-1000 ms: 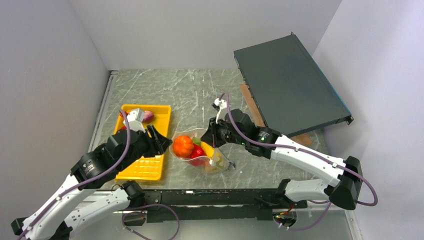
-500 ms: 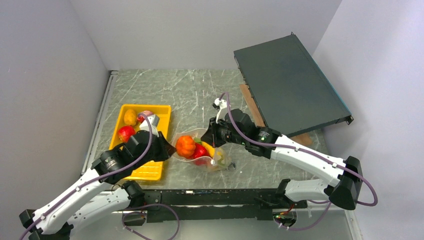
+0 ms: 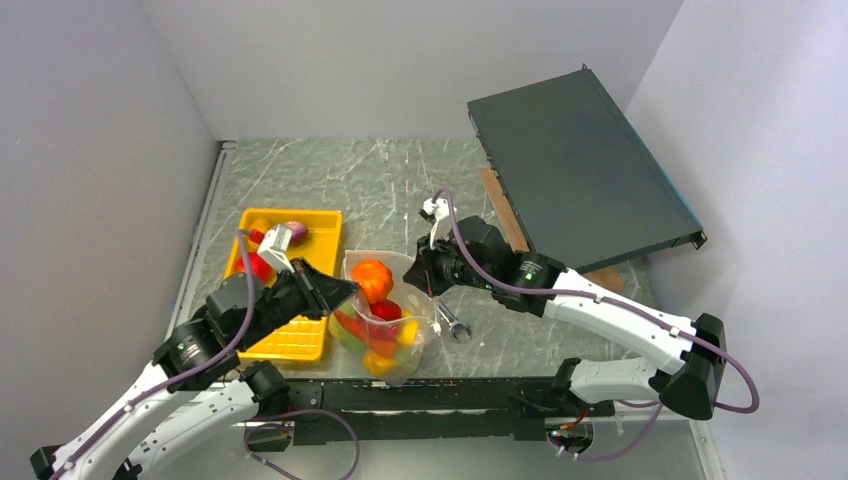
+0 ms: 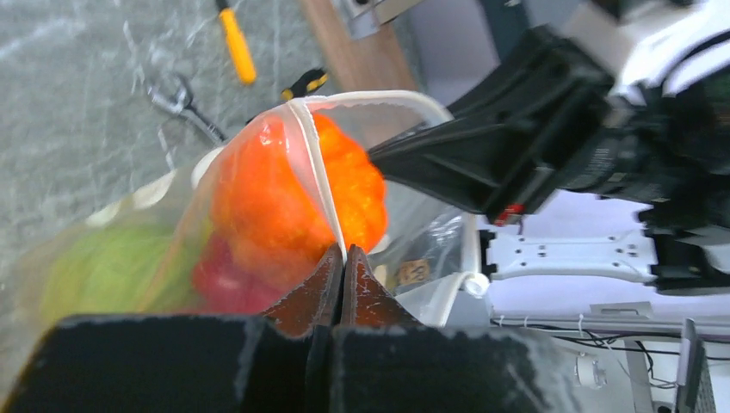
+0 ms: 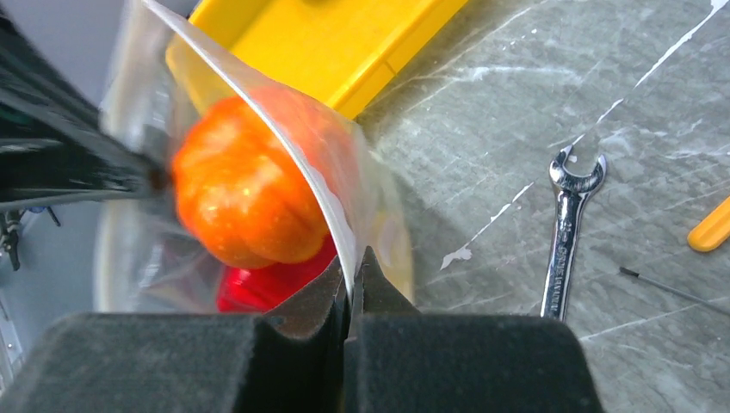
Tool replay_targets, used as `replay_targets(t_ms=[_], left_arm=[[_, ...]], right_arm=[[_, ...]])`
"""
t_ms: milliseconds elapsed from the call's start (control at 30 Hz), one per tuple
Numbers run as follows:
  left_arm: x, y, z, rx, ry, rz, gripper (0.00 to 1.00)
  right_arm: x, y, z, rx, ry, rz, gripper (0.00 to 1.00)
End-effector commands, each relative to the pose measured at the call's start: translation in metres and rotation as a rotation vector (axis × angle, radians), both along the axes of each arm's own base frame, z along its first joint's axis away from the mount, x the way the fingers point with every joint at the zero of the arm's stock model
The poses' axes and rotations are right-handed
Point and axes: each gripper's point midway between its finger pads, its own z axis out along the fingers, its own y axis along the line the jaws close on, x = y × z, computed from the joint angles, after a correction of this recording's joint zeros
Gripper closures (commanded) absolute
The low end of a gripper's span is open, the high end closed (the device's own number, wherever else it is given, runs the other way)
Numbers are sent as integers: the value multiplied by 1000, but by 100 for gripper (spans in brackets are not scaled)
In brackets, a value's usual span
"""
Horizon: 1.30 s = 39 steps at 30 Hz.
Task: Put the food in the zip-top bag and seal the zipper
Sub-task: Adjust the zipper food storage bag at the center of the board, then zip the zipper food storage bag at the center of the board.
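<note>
The clear zip-top bag hangs between both grippers with its mouth up. Inside it lies food: an orange piece on top, a red pepper, green and yellow pieces lower down. My left gripper is shut on the left side of the white zipper, and my right gripper is shut on the right side. In the left wrist view the left gripper pinches the strip beside the orange piece. In the right wrist view the right gripper pinches the zipper.
A yellow tray at the left holds more food. A steel wrench lies right of the bag, with a yellow-handled screwdriver beyond it. A dark panel leans at the back right.
My left arm came from the tray to the bag and its gripper shut on the zipper edge. The bag now hangs between both grippers.
</note>
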Motion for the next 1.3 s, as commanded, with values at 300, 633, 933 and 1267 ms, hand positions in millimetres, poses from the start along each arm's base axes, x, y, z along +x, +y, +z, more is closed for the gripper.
replay_targets(t_ms=[300,633,933,1267], left_arm=[[-12,16,32,-105,-24,30,100],[-5,19,-38,-115,103,114,100],[-7,42,-37,-152,105,199,100],[-2,32,-33,-156,99,184,100]], right_arm=[[7,18,48,45,-102,49,100],[1,29,-11,-14,12,81,100],[-21,15,24,-23,-67,178,51],[-71,-32,8,-217,-229,216,1]])
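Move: Both hands already pinch the rim of the hanging zip-top bag. For the left hand, the bag's middle is about 7 cm right, 4 cm back and 9 cm below; the orange pumpkin about 4 cm right and 2 cm ahead, the red pepper 7 cm right and 4 cm back. From the right hand, the bag's middle lies some 11 cm left, 3 cm back and 8 cm down; the pumpkin is 14 cm left and 3 cm ahead. Both hands shake the bag down, up, down some 5 cm, then the right lets go, backing 6 cm. ##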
